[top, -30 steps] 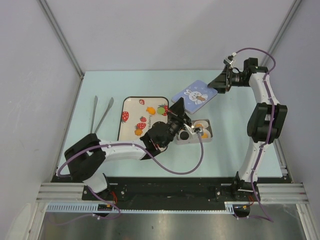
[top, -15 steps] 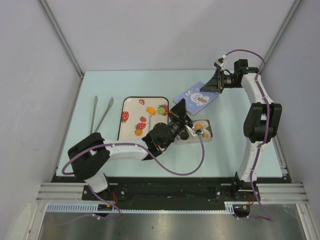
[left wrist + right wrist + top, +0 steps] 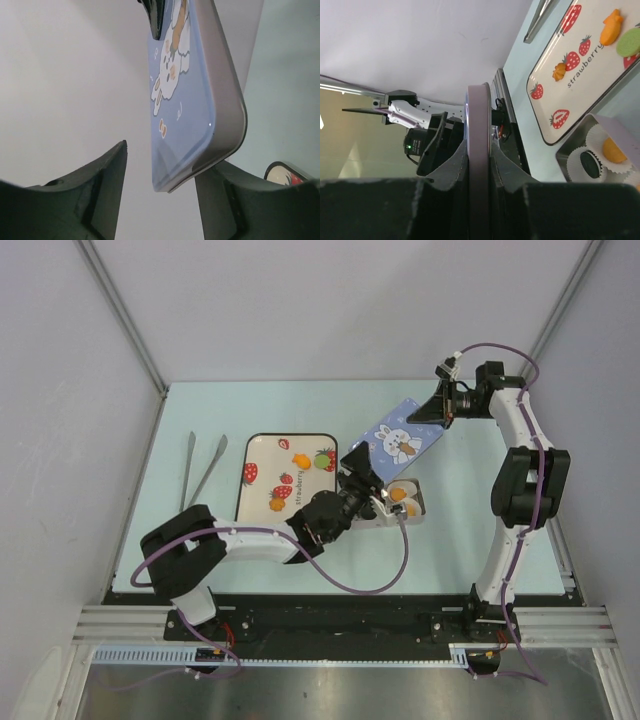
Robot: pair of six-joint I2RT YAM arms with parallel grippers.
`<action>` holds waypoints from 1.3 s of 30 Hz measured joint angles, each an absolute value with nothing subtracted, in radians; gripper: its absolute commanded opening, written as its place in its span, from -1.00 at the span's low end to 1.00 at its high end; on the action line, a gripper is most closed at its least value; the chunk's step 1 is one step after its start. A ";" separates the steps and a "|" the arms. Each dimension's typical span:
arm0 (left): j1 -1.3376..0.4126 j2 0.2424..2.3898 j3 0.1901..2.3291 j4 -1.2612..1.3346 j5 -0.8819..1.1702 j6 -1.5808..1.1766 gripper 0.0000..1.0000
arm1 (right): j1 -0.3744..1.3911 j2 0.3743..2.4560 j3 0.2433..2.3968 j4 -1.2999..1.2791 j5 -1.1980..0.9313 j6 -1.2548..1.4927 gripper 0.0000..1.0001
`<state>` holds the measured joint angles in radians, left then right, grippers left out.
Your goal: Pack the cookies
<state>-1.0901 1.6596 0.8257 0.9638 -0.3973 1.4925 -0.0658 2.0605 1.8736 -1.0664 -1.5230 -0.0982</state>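
Observation:
A blue lid (image 3: 400, 443) with a bunny print hangs tilted over the open tin (image 3: 412, 508). My right gripper (image 3: 432, 412) is shut on its far edge; in the right wrist view the lid (image 3: 479, 125) stands edge-on, clamped between the fingers of the right gripper (image 3: 479, 146). My left gripper (image 3: 358, 462) is open around the lid's near corner, and the lid (image 3: 192, 95) hangs between its spread jaws (image 3: 167, 160). In the tin a black cookie (image 3: 591, 163) and an orange cookie (image 3: 612, 150) sit in paper cups. Orange cookies (image 3: 611, 26) (image 3: 559, 71) lie on the strawberry tray (image 3: 555, 135).
The strawberry tray (image 3: 262, 445) lies left of the tin, with a green piece (image 3: 629, 42) on it beside the orange ones. Metal tongs (image 3: 200, 465) lie left of the tray. White walls close in on three sides of the table.
My left gripper has opened and let go of the lid's near corner. My right gripper has shut on its far edge, and the lid has shifted a little toward the tin.

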 measured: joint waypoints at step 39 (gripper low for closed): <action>-0.818 1.559 1.252 -0.255 -0.119 0.072 0.85 | 0.037 1.501 1.094 -0.339 -0.770 0.271 -1.00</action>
<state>-0.8181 1.5585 1.2522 -0.2546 -0.1188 0.0715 0.0372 1.5009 1.0943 -0.3393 -0.7696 0.2714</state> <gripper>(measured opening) 0.923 0.187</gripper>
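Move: The blue bunny lid is already in my right fingers, its middle about 7 cm to their left and 4 cm back. The open cookie box, where the lid is headed, lies some 9 cm left, 5 cm back and 23 cm below my right hand; the strawberry tray is about 25 cm left of the box and 3 cm farther out. From my left hand the lid's middle is roughly 6 cm ahead, 6 cm right and about level. With the lid still in my right fingers, I shift slightly right, then sink about 9 cm and draw back a few centimetres towards the cookie box, tipping the fingers down and turning clockwise. My left hand, already opening, spreads wide and leaves the lid forward-left and down, then comes back a bit, wrist tipping some 70 degrees to point down beside the lid. ##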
